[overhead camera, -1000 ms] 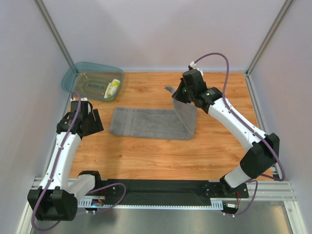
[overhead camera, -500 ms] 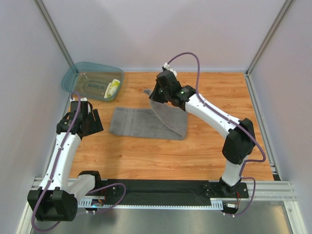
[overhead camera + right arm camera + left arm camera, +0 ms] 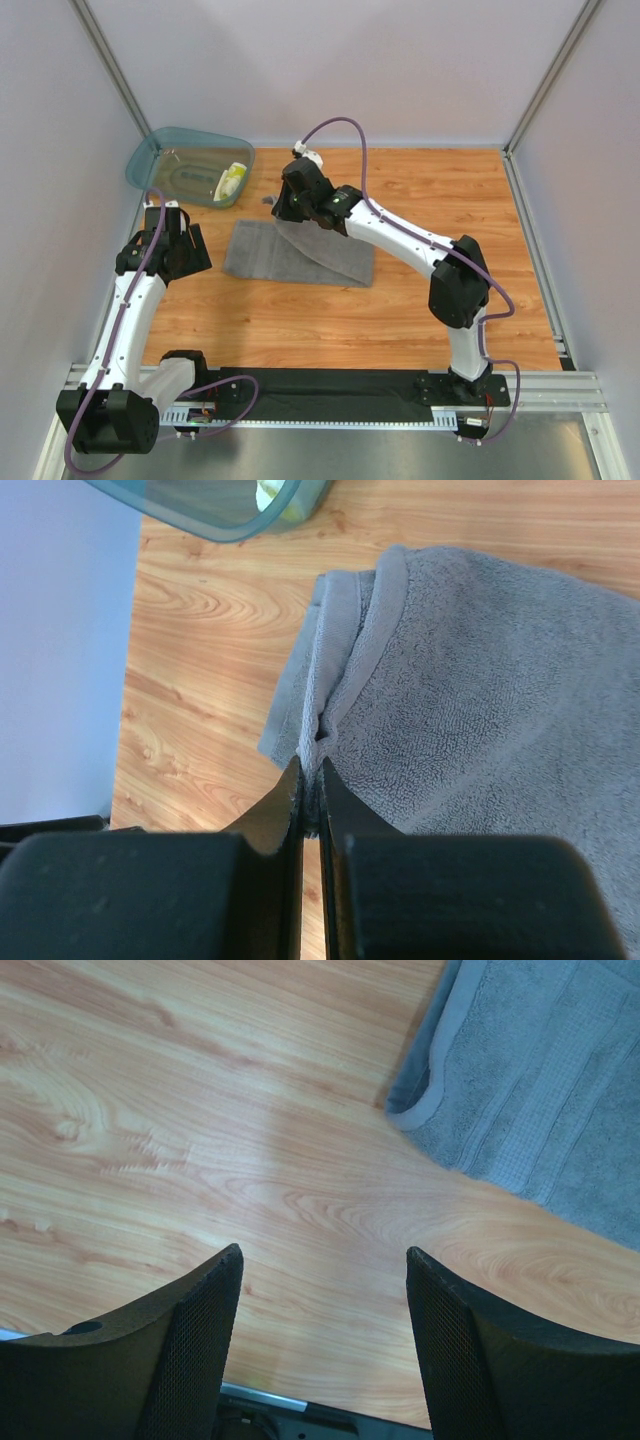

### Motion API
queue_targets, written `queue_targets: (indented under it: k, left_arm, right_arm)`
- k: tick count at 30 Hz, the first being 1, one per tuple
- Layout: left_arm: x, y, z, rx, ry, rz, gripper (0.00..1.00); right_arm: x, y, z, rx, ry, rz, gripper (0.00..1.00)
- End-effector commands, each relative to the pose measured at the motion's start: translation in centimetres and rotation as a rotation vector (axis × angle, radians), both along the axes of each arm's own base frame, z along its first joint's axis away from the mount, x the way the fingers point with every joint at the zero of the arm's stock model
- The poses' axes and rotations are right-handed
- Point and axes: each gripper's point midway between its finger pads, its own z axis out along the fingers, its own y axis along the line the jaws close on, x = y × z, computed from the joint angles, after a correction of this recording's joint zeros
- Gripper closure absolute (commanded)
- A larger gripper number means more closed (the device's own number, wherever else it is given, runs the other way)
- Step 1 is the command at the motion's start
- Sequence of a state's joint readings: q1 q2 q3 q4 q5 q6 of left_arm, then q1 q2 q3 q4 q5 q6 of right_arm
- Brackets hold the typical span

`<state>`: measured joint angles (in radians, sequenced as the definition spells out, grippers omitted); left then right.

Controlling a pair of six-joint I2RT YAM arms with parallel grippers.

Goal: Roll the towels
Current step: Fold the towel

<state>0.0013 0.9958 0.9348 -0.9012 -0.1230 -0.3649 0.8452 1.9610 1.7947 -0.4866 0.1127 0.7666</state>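
The grey towel [image 3: 300, 255] lies on the wooden table, its right part lifted and folded over to the left. My right gripper [image 3: 277, 208] is shut on the towel's hemmed corner [image 3: 340, 680] and holds it above the towel's left half. The towel fills the right of the right wrist view [image 3: 500, 700]. My left gripper [image 3: 193, 250] is open and empty, just left of the towel's left end; its view shows the towel's near corner [image 3: 520, 1090] beyond the fingers [image 3: 200, 1330]. The yellow-and-white cloth [image 3: 231, 181] lies in the teal tub.
The translucent teal tub [image 3: 170, 150] stands at the back left corner, its rim also in the right wrist view [image 3: 200, 515]. Enclosure walls stand on both sides. The black base rail [image 3: 330, 385] runs along the near edge.
My right gripper has carried the towel's right end leftward across the table, from the towel's right end to over its left half. The left arm has not moved.
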Motion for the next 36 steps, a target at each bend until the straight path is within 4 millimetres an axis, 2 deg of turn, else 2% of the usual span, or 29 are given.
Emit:
queue_targets:
  k: [1, 6, 8, 14, 19, 24, 27, 28, 30, 31, 33, 34, 36]
  left_arm:
    - [0.2, 0.3, 0.8, 0.008, -0.026, 0.017, 0.28]
    - [0.2, 0.3, 0.7, 0.008, -0.023, 0.017, 0.28]
    - [0.2, 0.3, 0.7, 0.009, -0.022, 0.021, 0.28]
    - [0.2, 0.3, 0.6, 0.012, -0.019, 0.020, 0.28]
    - [0.2, 0.4, 0.6, 0.013, -0.017, 0.021, 0.28]
    - [0.2, 0.4, 0.6, 0.014, -0.014, 0.023, 0.28]
    - [0.2, 0.5, 0.5, 0.019, -0.013, 0.028, 0.28]
    - [0.2, 0.5, 0.5, 0.019, -0.010, 0.027, 0.28]
    - [0.2, 0.6, 0.5, 0.021, -0.011, 0.030, 0.28]
    - [0.2, 0.6, 0.5, 0.023, -0.011, 0.031, 0.28]
    - [0.1, 0.6, 0.5, 0.024, -0.007, 0.034, 0.28]
    - [0.1, 0.7, 0.5, 0.028, -0.008, 0.035, 0.28]
    - [0.1, 0.9, 0.4, 0.033, -0.001, 0.042, 0.27]
  right_arm:
    - [0.6, 3.0, 0.7, 0.054, -0.058, 0.026, 1.00]
    - [-0.4, 6.0, -1.4, 0.072, -0.049, 0.083, 1.00]
    - [-0.7, 7.2, -1.7, 0.081, -0.052, 0.099, 1.00]
    - [-0.5, 8.8, -1.6, 0.119, -0.070, 0.087, 1.00]
    - [0.0, 8.9, -0.9, 0.114, -0.105, 0.060, 1.00]
    - [0.7, 8.2, 1.1, 0.120, -0.164, 0.004, 1.00]
    - [0.2, 9.5, 1.9, 0.132, -0.202, 0.031, 1.00]
    - [0.2, 10.0, 1.0, 0.119, -0.197, 0.049, 1.00]
    - [-0.4, 11.5, 0.8, 0.140, -0.193, 0.091, 1.00]
    - [-0.7, 12.3, -0.7, 0.132, -0.179, 0.114, 1.00]
    - [-1.5, 13.8, -1.2, 0.150, -0.185, 0.165, 1.00]
    - [-1.9, 14.6, -3.2, 0.133, -0.167, 0.186, 1.00]
    - [-2.4, 15.9, -4.0, 0.150, -0.152, 0.229, 1.00]
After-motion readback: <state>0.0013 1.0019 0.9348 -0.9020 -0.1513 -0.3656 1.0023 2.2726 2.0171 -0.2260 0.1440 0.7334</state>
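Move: The right hand, holding the free end of the grey towel, has the left end of the towel lying on the table about 12 cm to its left, 3 cm back and 18 cm below. The rolled yellow towel lies some 15 cm ahead and 15 cm left of this hand, inside the bin, whose middle is about 20 cm ahead and 27 cm left. For the idle left hand, the grey towel's left end lies about 9 cm ahead, 8 cm right and 14 cm below. Still pinching the raised end of the grey towel between shut fingers, the right hand carries it about 13 cm left towards the end lying on the table. It dips some 6 cm on the way, climbs again while its leftward travel nearly pauses, then sweeps on left, finishing about 3 cm lower, fingertips tilted up slightly and turned a little counter-clockwise. ##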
